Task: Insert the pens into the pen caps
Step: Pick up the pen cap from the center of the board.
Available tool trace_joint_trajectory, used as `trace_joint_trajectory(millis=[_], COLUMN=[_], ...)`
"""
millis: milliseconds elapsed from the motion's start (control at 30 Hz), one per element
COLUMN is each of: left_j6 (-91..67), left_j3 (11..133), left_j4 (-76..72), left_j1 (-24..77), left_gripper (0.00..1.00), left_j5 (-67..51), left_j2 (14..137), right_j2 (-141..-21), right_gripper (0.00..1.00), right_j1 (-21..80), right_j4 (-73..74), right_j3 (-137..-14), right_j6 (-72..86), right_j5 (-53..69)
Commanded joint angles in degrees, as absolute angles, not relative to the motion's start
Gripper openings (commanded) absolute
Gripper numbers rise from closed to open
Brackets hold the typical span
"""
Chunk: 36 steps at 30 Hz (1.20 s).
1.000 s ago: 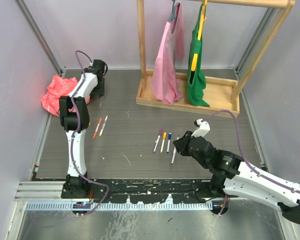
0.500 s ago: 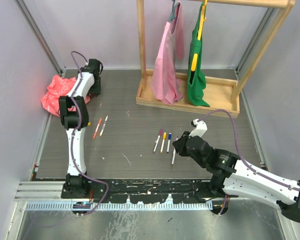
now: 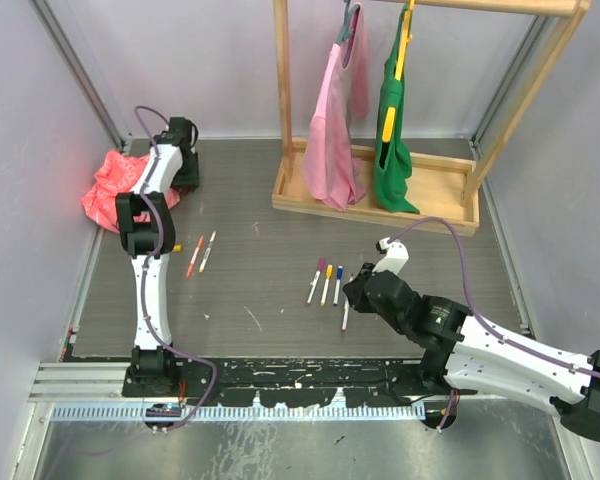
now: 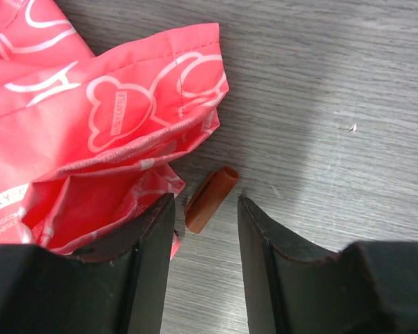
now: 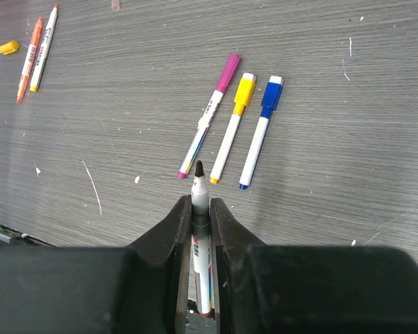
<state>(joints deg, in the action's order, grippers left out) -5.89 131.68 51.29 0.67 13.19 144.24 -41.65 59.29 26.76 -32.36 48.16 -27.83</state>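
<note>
A brown pen cap (image 4: pixel 211 198) lies on the table at the edge of the red bag (image 4: pixel 90 118). My left gripper (image 4: pixel 205 203) is open, and the cap's near end sits between its fingertips without touching either. My right gripper (image 5: pixel 198 205) is shut on an uncapped pen (image 5: pixel 199 182) with a white barrel, its dark tip pointing forward. Ahead of it lie three capped pens: purple (image 5: pixel 210 115), yellow (image 5: pixel 230 126) and blue (image 5: pixel 259 132). In the top view the right gripper (image 3: pixel 352 292) is just right of those pens (image 3: pixel 327 284).
An orange pen (image 3: pixel 194 256) and a white pen (image 3: pixel 207 251) lie left of centre, with a small yellow cap (image 3: pixel 176 247) beside them. The red bag (image 3: pixel 115 185) sits at the back left. A wooden rack (image 3: pixel 380 195) with pink and green garments stands at the back.
My left arm has reached a little further back and left, toward the bag. The right arm has drifted slightly left with its pen. Neither gripper's opening has changed.
</note>
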Motion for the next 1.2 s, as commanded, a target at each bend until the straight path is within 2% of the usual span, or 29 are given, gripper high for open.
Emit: trace_joint_trajectory(millis=[0, 367, 967, 1167], left_j6=[-5.59, -4.93, -4.5, -5.89], left_j3=[134.48, 134.66, 133.91, 129.69], left_j4=[50.59, 50.54, 50.8, 48.61], left_j1=[0.01, -0.03, -0.05, 0.99], left_gripper=[0.42, 0.38, 0.07, 0.05], left_j5=[10.22, 6.47, 6.3, 3.91], left_j2=[145.11, 145.11, 144.93, 137.7], right_j2=[-42.0, -42.06, -42.9, -41.6], right_gripper=[0.0, 0.0, 0.0, 0.0], right_j1=[59.41, 59.39, 59.41, 59.37], right_j4=[23.6, 23.64, 23.03, 23.03], right_j3=[-34.03, -34.11, -34.19, -34.39], right_j6=[48.08, 48.21, 48.03, 48.05], right_j5=[-28.07, -27.8, -27.45, -27.14])
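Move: The brown pen cap lies on the board just below the left hand's open fingertips, about 1 cm ahead, level left-right and 1 cm lower. The crumpled pink bag has its middle about 13 cm to the left, 1 cm back, at about hand height. The yellow cap is roughly 18 cm back and 3 cm right, the orange pen some 20 cm back and 7 cm right, both on the board. From the right hand, the brown cap is about 37 cm ahead, 44 cm left and 12 cm below. The left fingers pinch the brown cap from its two sides, closing from nearly half open until they settle on it. First the hand slides about 1.5 cm right, away from the bag, edging slightly forward at almost constant height, while the fingertips swing right by some 5 degrees to point more steeply down; then it stays in place as they finish closing. ##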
